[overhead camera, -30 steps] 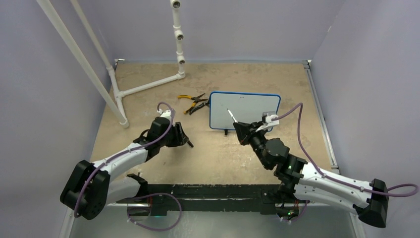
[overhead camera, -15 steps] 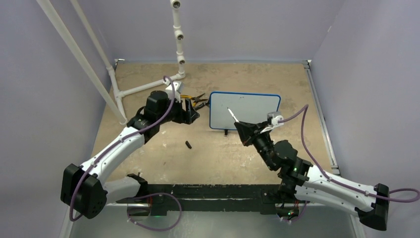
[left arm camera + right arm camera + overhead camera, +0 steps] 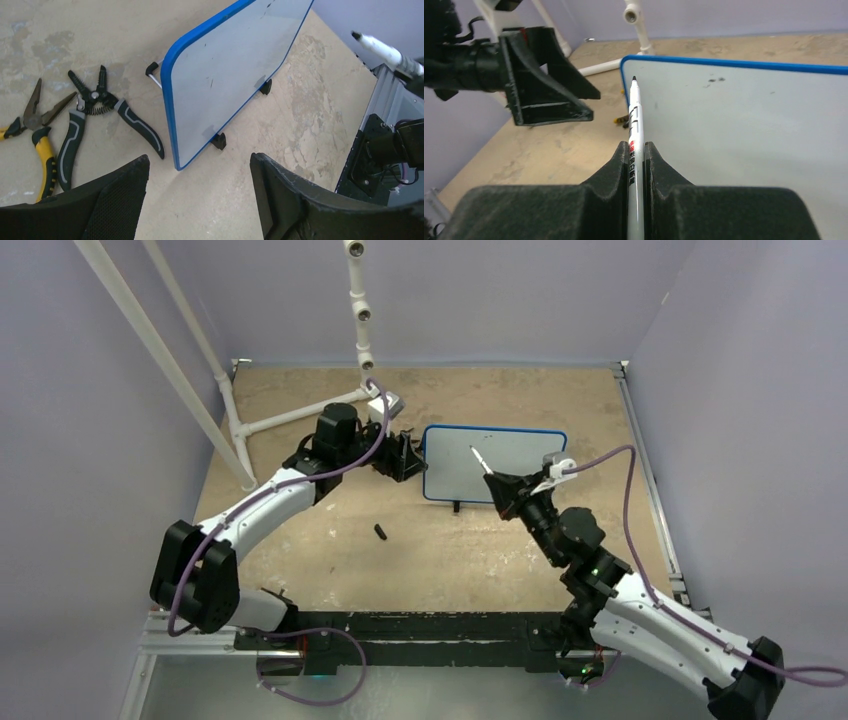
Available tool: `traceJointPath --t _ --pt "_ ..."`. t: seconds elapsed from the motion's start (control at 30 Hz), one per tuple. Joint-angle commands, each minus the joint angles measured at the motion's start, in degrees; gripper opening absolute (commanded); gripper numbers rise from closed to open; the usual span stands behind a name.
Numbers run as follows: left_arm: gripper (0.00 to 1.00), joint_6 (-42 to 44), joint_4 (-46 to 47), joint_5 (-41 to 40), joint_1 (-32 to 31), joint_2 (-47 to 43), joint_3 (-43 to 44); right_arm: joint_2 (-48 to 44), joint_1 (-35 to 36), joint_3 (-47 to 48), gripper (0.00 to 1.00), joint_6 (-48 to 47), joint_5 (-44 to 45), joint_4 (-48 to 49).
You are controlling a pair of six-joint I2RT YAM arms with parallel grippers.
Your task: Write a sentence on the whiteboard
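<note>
The whiteboard (image 3: pixel 505 455), white with a thin blue frame and black feet, stands upright at the table's middle back. No sentence is in view on its face (image 3: pixel 744 125), only a few small dark specks. My right gripper (image 3: pixel 505 488) is shut on a white marker (image 3: pixel 635 125) with its black tip uncapped. The tip points at the board's left part, and the left wrist view shows the marker (image 3: pixel 382 47) apart from the board (image 3: pixel 230 75). My left gripper (image 3: pixel 408 457) hovers open and empty just off the board's left edge, its fingers (image 3: pixel 125 195) wide apart.
A small black cap (image 3: pixel 380 532) lies on the table in front of the board. Yellow-handled pliers (image 3: pixel 37 125) and black wire strippers (image 3: pixel 100 115) lie left of the board. A white pipe frame (image 3: pixel 300 415) stands at the back left. Purple walls enclose the table.
My left arm swung from the table's left middle up to the board's left edge and its gripper opened, leaving the black cap on the table. The right arm shifted the marker slightly right.
</note>
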Motion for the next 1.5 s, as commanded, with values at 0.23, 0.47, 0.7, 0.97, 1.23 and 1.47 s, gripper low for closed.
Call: traceJointPath --t 0.23,0.47,0.7,0.97,1.23,1.47 --pt "0.71 4.59 13.21 4.79 0.19 7.28 3.56 -2.42 -9.62 -2.62 0.0 -1.82 -15.39 6.43" --pt "0.7 5.21 15.69 11.04 2.01 12.25 6.1 -2.48 -9.61 -3.21 0.0 -0.93 -18.67 7.16" --pt "0.51 4.46 17.67 16.09 3.4 14.45 5.41 -4.79 -9.65 -4.26 0.0 0.49 -20.54 6.89" --pt "0.19 3.98 16.47 16.81 3.27 13.53 2.46 -4.92 -9.61 -3.36 0.0 -0.04 -21.22 4.63" --pt "0.06 0.39 17.07 15.34 2.13 9.93 -2.71 -4.94 -9.61 -3.18 0.0 -0.22 -21.41 4.35" --pt "0.09 0.11 16.2 15.35 1.73 7.78 -4.92 -5.71 -9.57 -3.01 0.0 -0.49 -20.26 3.5"
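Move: The whiteboard's left edge lies about 4 cm ahead, 1 cm to the right and 10 cm below my open left hand. From that hand the wire strippers are some 11 cm ahead and 1 cm left, the yellow pliers 13 cm ahead and 8 cm left, and the marker cap 7 cm back and 10 cm left, all about 19 cm below. My right hand, holding the marker, has the whiteboard's middle roughly 13 cm ahead, 4 cm right and 17 cm below. I bring my left hand about 4 cm forward, angling right and down to the whiteboard's left edge, shut its wide-open fingers there, then draw back 4 cm while sinking further; contact can't be made out. My right hand keeps its pinch on the marker, jerks forward and right, then eases back and left, swinging some 10 degrees counter-clockwise with the marker tip off the board. ##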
